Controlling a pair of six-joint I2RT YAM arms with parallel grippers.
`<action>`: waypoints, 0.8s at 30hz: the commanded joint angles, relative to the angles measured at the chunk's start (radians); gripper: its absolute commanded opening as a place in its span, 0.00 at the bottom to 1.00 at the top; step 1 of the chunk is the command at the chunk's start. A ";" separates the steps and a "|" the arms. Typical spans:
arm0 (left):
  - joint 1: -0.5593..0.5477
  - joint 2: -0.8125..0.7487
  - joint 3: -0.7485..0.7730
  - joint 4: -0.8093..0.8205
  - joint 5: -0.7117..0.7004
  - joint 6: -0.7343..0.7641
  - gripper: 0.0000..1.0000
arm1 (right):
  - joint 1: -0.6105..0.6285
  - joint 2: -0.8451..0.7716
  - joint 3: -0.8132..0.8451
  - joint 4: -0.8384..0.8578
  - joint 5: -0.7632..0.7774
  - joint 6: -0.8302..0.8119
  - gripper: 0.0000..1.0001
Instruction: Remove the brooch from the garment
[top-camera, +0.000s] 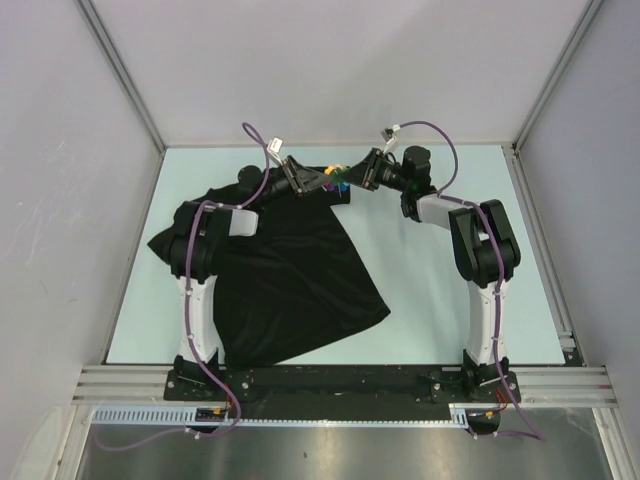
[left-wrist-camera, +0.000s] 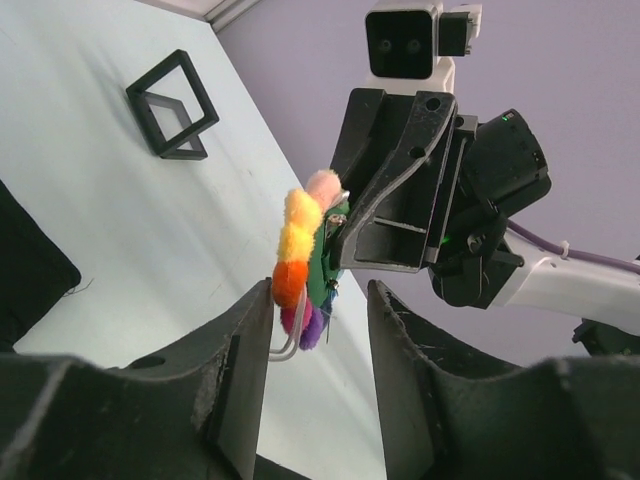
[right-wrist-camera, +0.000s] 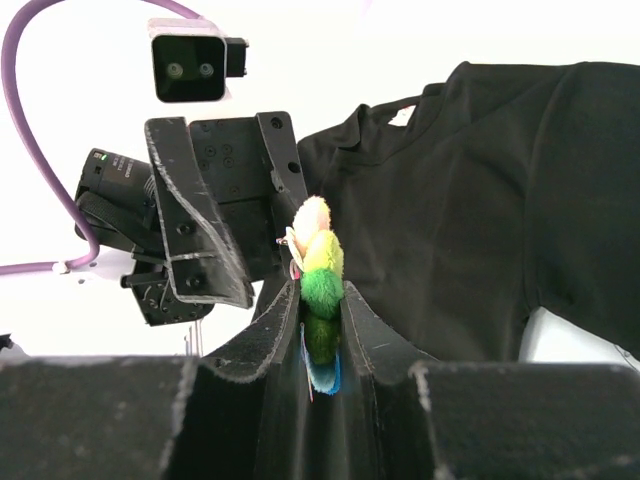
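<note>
The brooch (right-wrist-camera: 320, 285) is a small fluffy ornament with pink, yellow, green and blue bits. My right gripper (right-wrist-camera: 322, 288) is shut on it and holds it in the air at the back of the table. In the left wrist view the brooch (left-wrist-camera: 300, 255) also shows orange, red and purple bits and a wire pin. It hangs just above the gap of my open left gripper (left-wrist-camera: 318, 292), close to its left finger. The black garment (top-camera: 290, 270) lies spread on the table. From above, both grippers (top-camera: 318, 185) (top-camera: 347, 179) meet at its far edge with the brooch (top-camera: 337, 181) between them.
A small black square frame (left-wrist-camera: 172, 105) lies on the pale table (top-camera: 450, 300) beyond the grippers. The garment's neck with its pale label (right-wrist-camera: 405, 115) shows by the left gripper. Grey walls close in the table on three sides.
</note>
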 joint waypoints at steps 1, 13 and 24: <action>-0.007 0.009 0.044 0.043 0.026 0.014 0.43 | 0.010 -0.008 0.013 0.052 -0.003 0.007 0.00; -0.019 0.038 0.064 0.107 0.041 -0.043 0.29 | 0.018 -0.009 0.016 0.032 0.021 0.000 0.00; -0.024 0.041 0.067 0.118 0.033 -0.055 0.28 | 0.036 -0.002 0.037 -0.004 0.024 -0.023 0.00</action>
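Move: The brooch, already free of the garment and gripped on its far side by my right hand, has its middle about 2 cm to the right of my left hand and 1 cm ahead, at about its height. Counted from my left hand, the end of the garment's sleeve is roughly 12 cm ahead, 4 cm right and 17 cm below. The black frame is some 14 cm ahead, 22 cm right and 16 cm below. From my right hand the brooch's middle is about 2 cm left and 1 cm ahead. I shut my left fingers from about half open to a quarter and pinch the orange-and-red side of the fuzzy loop between their pads, while that hand eases only about half a centimetre right and down. My right hand keeps its grip on the green-blue side, creeping less than 1 cm left towards my left hand. ##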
